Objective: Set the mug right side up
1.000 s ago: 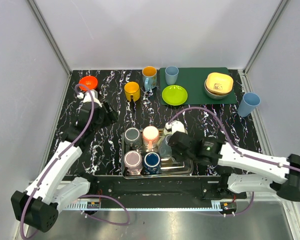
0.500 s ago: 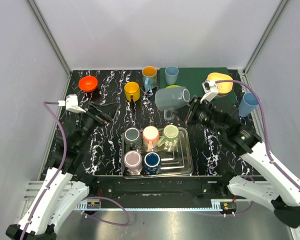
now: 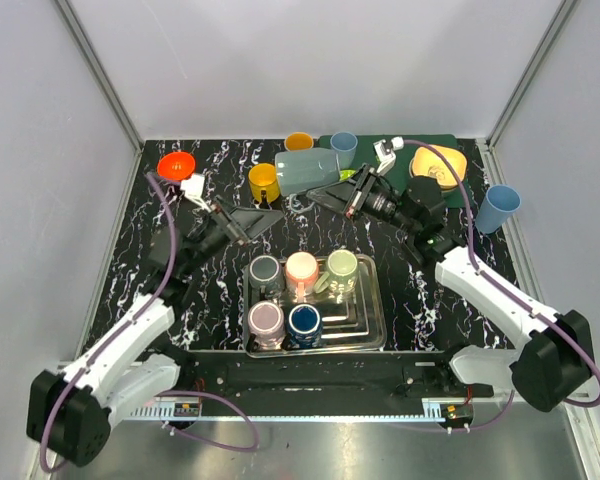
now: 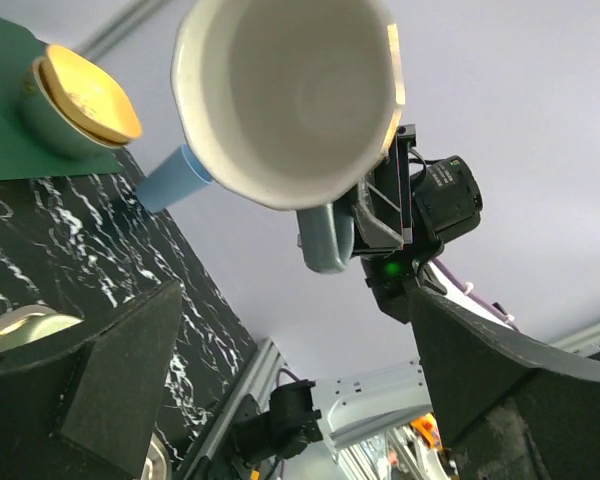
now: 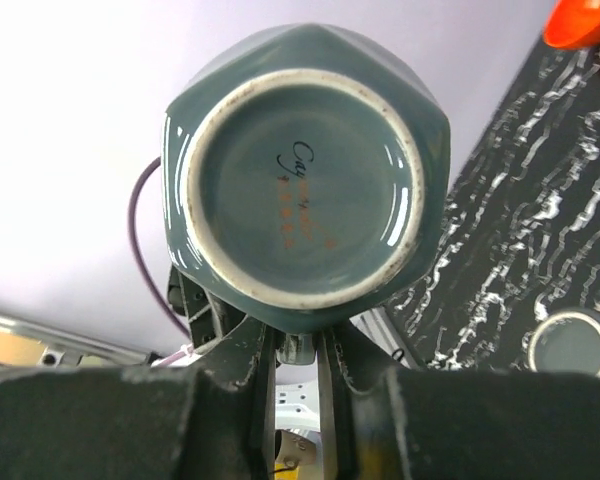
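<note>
A grey-blue mug [image 3: 307, 171] hangs in the air on its side above the back of the table. My right gripper [image 3: 342, 190] is shut on its handle. The right wrist view shows the mug's base [image 5: 305, 200] with the handle pinched between the fingers of the right gripper [image 5: 300, 350]. My left gripper [image 3: 260, 222] is open, just left of the mug and pointing at it. In the left wrist view the mug's white inside [image 4: 290, 100] faces the camera, above the wide gap of the left gripper [image 4: 295, 295], which holds nothing.
A metal tray [image 3: 365, 320] at the front middle holds several mugs. At the back stand a yellow mug [image 3: 264, 182], an orange mug [image 3: 298, 141], an orange bowl [image 3: 177, 165], a green mat [image 3: 450, 190] with a yellow bowl [image 3: 439, 165], and blue cups [image 3: 499, 208].
The right arm carried the mug from the tray up to the back of the table. The left arm swung right toward it and its jaws opened wide.
</note>
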`<state>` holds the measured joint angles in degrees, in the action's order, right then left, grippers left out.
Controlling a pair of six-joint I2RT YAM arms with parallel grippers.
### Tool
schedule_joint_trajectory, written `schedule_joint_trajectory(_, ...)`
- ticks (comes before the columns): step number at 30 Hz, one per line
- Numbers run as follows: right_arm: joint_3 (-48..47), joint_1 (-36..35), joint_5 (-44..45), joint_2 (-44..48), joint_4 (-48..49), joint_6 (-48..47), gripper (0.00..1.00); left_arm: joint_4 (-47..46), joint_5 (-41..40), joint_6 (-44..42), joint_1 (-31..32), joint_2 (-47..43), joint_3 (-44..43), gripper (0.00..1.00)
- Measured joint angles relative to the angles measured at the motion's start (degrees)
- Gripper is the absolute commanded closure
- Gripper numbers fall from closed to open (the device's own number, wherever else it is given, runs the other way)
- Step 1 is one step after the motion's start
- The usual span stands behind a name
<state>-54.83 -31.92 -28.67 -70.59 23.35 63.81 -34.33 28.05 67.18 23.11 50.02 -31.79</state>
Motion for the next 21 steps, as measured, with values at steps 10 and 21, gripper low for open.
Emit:
schedule_joint_trajectory(10,0.00,0.00,-4.63,-1.29,5.57,1.07,1.00,-8.50,1.77,2.21,4.31,10.88,-5.60,0.33)
schedule_joint_trajectory(21,0.57,0.96,-4.20,-1.46,7.32,-1.11,1.00,-15.41,2.36,6.97,5.64,18.84,-9.79,0.71)
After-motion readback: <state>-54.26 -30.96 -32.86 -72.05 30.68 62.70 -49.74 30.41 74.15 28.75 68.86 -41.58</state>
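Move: The grey-blue mug's handle, still pinched in the right fingertips, lies about 6 cm right of the left hand, 3 cm ahead and 2 cm higher. The mug body sits ahead of the handle, roughly 9 cm ahead, 7 cm right and 5 cm above the left hand. Far below that hand, the yellow mug stands some 19 cm ahead and 4 cm left. From the right hand, the handle is right at the fingertips. Left hand slides about 5 cm right, rising, and closes on the mug's handle while the right keeps its pinch. ##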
